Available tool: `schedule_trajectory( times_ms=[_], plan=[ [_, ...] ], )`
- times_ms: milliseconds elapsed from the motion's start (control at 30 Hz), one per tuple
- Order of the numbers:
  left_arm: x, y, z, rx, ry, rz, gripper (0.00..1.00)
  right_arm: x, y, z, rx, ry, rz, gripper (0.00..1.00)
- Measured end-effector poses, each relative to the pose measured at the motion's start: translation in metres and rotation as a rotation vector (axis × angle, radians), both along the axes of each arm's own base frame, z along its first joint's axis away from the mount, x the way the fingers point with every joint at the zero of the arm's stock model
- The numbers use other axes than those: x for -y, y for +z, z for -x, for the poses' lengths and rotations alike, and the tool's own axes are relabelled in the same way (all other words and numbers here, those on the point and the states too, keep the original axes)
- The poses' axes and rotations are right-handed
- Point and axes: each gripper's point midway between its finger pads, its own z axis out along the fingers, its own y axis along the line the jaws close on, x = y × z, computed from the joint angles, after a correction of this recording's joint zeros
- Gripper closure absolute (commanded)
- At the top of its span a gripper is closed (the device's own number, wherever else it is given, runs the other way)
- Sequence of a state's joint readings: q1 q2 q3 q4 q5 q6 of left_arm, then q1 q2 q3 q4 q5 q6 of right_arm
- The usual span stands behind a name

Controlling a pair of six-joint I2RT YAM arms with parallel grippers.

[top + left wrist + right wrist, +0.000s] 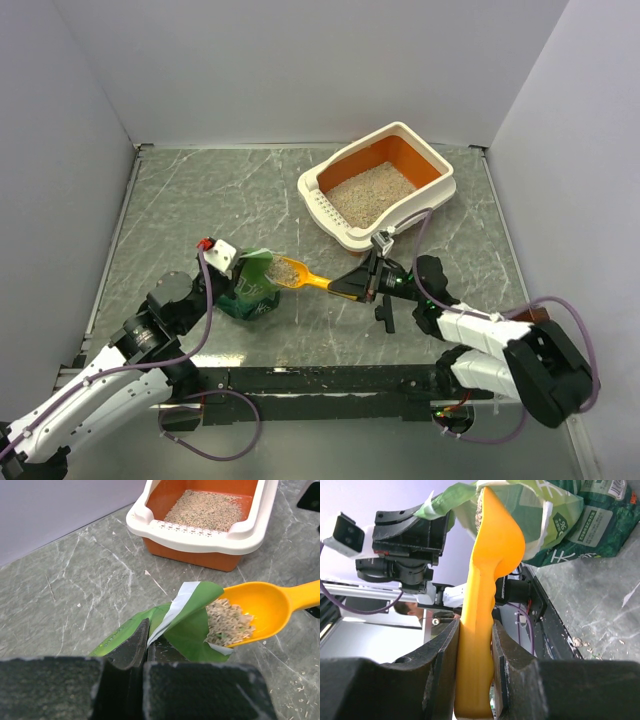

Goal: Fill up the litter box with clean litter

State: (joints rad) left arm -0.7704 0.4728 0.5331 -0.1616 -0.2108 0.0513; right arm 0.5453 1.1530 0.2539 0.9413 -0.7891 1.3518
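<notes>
The litter box (330, 215) stands at the back right, cream outside and orange inside, with beige clean litter (372, 192) covering its floor. In the left wrist view its slotted rim (195, 530) faces me, and litter (205, 510) lies behind it. My left gripper (148, 635) is shut on the top edge of a green bag (185, 625). My right gripper (475, 625) is shut on the handle of a yellow-orange scoop (492, 565). The scoop's bowl (265, 605) sits at the bag's mouth, holding a heap of litter (227, 622).
The green bag (250, 295) stands left of centre on the grey marbled table. Loose granules (295, 695) lie scattered on the table near the bag. White walls close the table on three sides. A black rail (320, 380) runs along the near edge.
</notes>
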Motion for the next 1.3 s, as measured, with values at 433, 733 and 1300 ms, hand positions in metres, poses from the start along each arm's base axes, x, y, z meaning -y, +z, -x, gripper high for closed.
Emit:
schedule_trajectory(
  times_ms=[433, 733, 1300],
  plan=[
    [-0.009, 0.007, 0.0, 0.025, 0.04, 0.019, 0.99, 0.026, 0.001, 0.015, 0.022, -0.079, 0.044, 1.0],
    [-0.016, 0.01, -0.001, 0.037, 0.073, 0.028, 0.99, 0.037, 0.006, 0.022, -0.003, -0.134, 0.036, 1.0],
    [-0.017, 0.012, -0.001, 0.043, 0.078, 0.034, 0.99, 0.049, 0.023, -0.01, -0.128, -0.343, 0.005, 1.0]
  ],
)
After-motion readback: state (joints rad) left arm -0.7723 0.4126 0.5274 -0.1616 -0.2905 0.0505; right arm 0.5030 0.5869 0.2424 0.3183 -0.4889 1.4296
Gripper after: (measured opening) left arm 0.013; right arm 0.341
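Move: The right hand already holds the orange scoop by its handle. The litter box it is bound for has its middle about 23 cm ahead, 6 cm to the right and 12 cm below, while the litter bag stands some 21 cm to the left, level fore-and-aft and 12 cm lower. A black clip lies roughly 9 cm right, 6 cm back and 18 cm down. From the left hand, still pinching the bag's rim, the box is about 18 cm ahead and 27 cm right. Keeping its grip on the handle, the right hand draws the loaded scoop out from the bag's mouth, going right nearly 5 cm and slightly back before curving forward about 3 cm with a small rise at the end, while the wrist turns some 20 degrees clockwise so the bowl swings towards the near rim of the litter box. The left hand keeps its pinch on the bag's rim and shifts a little to its left and up. ##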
